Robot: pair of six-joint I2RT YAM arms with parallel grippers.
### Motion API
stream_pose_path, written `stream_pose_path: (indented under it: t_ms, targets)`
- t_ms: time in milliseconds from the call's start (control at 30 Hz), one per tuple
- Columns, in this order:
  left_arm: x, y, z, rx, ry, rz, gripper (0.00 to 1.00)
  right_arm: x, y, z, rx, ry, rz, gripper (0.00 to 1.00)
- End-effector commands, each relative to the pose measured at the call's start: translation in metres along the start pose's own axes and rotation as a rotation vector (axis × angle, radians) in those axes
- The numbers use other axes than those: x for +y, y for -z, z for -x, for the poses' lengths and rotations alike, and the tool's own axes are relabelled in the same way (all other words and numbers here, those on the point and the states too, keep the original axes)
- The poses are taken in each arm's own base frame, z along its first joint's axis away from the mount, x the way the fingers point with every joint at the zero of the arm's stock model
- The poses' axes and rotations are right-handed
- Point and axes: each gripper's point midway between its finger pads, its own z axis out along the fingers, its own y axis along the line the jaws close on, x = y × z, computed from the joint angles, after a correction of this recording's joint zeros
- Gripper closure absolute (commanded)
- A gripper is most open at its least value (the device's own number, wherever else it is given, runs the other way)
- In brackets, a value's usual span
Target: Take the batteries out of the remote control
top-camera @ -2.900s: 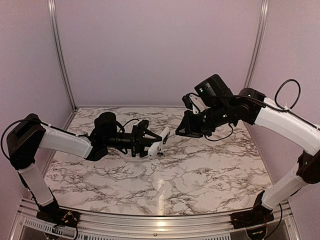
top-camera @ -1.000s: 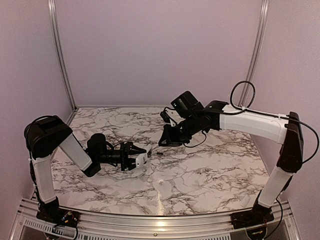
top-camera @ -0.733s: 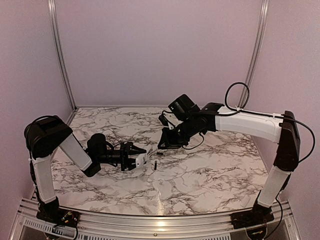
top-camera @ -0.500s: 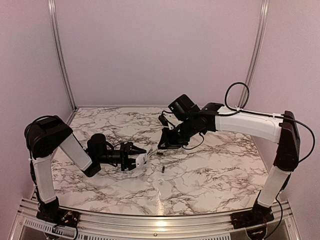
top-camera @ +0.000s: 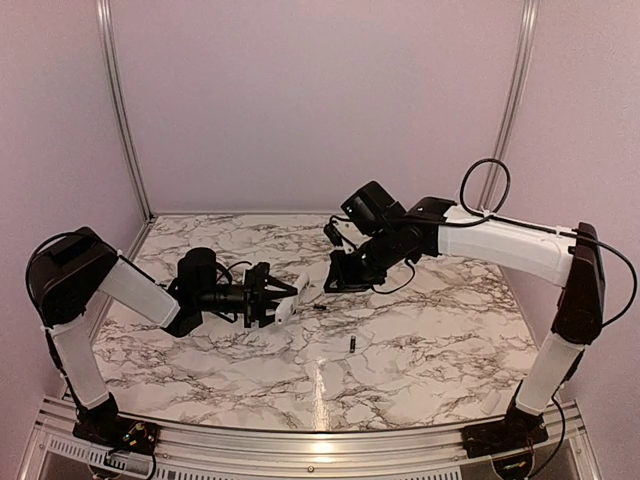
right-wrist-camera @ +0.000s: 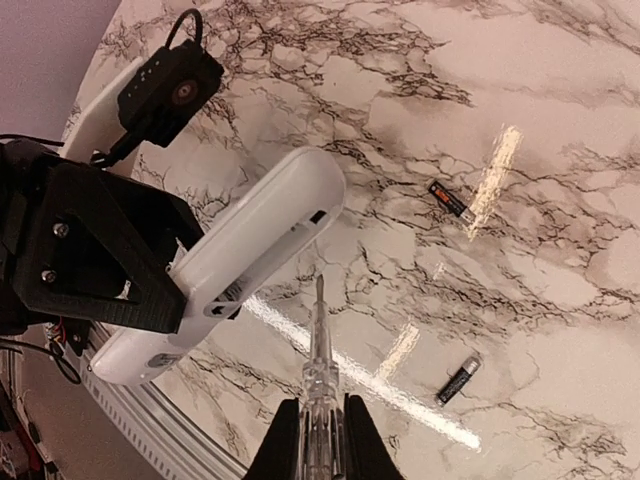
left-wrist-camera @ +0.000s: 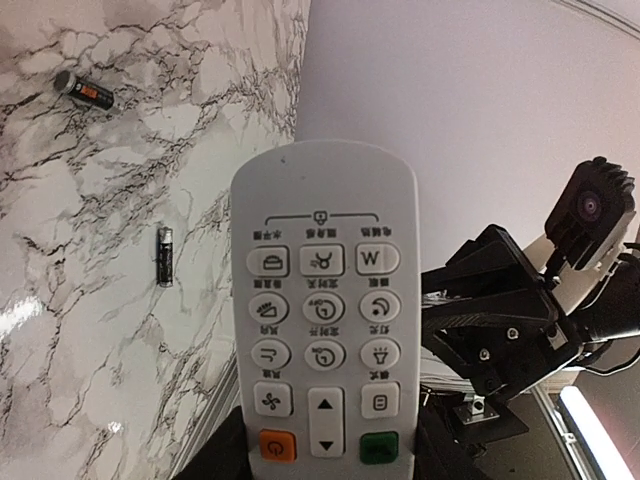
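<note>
My left gripper [left-wrist-camera: 325, 465] is shut on the lower end of the white remote control [left-wrist-camera: 320, 300], held above the table with its button face toward the left wrist camera. From above, the remote control [top-camera: 291, 304] sticks out of the left gripper [top-camera: 270, 306] toward the right gripper [top-camera: 335, 284]. Two batteries lie loose on the marble, one battery [right-wrist-camera: 448, 199] farther off and one battery [right-wrist-camera: 459, 379] nearer; both also show as battery [left-wrist-camera: 85, 91] and battery [left-wrist-camera: 165, 256]. My right gripper [right-wrist-camera: 310, 440] is shut on a clear screwdriver [right-wrist-camera: 318, 350], its tip just beside the remote control [right-wrist-camera: 255, 250].
The marble table [top-camera: 430, 340] has a metal rail along its near edge and pink walls on three sides. One battery [top-camera: 352, 346] lies right of the remote. The left gripper's black body [right-wrist-camera: 95, 250] sits close to the screwdriver.
A battery has appeared below the remote and rolled right across the marble. The left arm has lowered the remote and shifted it slightly left. The right gripper has moved down and a little left.
</note>
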Motion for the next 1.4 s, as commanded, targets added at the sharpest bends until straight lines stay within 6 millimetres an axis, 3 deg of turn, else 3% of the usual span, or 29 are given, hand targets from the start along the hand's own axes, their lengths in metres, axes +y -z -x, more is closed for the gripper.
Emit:
stream_pose_path:
  t_ms: [0,133,333,567,767,967,1367]
  targets:
    - [-0.019,-0.003,0.009,0.001,-0.264,0.147,1.00,-0.011,0.044,0.011,-0.069,0.006,-0.075,1.00]
    - [-0.014,0.001,0.022,-0.013,-0.366,0.356,1.00,-0.022,0.064,0.006,-0.105,-0.014,-0.117,1.00]
    - [-0.022,0.013,0.037,-0.068,-0.437,0.506,1.00,-0.038,0.085,-0.004,-0.145,-0.051,-0.150,1.00]
    - [-0.007,0.051,0.060,-0.198,-0.513,0.796,1.00,-0.060,0.097,-0.016,-0.175,-0.084,-0.217,1.00]
    - [0.022,0.096,0.073,-0.264,-0.537,1.088,1.00,-0.067,0.093,-0.027,-0.159,-0.093,-0.231,1.00]
    - [0.060,0.128,0.080,-0.333,-0.507,1.270,1.00,-0.072,0.089,-0.028,-0.165,-0.097,-0.247,1.00]
    - [0.113,0.149,0.086,-0.362,-0.419,1.424,1.00,-0.082,0.083,-0.032,-0.202,-0.110,-0.263,1.00]
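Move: The left hand holds the remote control with its buttons facing left and goes for open table about 15 cm to its left, 6 cm ahead and 13 cm below. The orange battery lies about 10 cm ahead of that hand and 7 cm right, the dark battery 1 cm back and 14 cm right, both 13 cm down. From the right hand, holding the screwdriver, the remote is 8 cm left, 1 cm back, 4 cm lower. The left hand keeps its grip on the remote, lifts some 5 cm while easing forward, then swings left and down towards the open table, its fingers rolling about 80 degrees from pointing right to pointing down. The right hand, still gripping the screwdriver, draws away to the right about 12 cm, rising and sinking back on the way. ##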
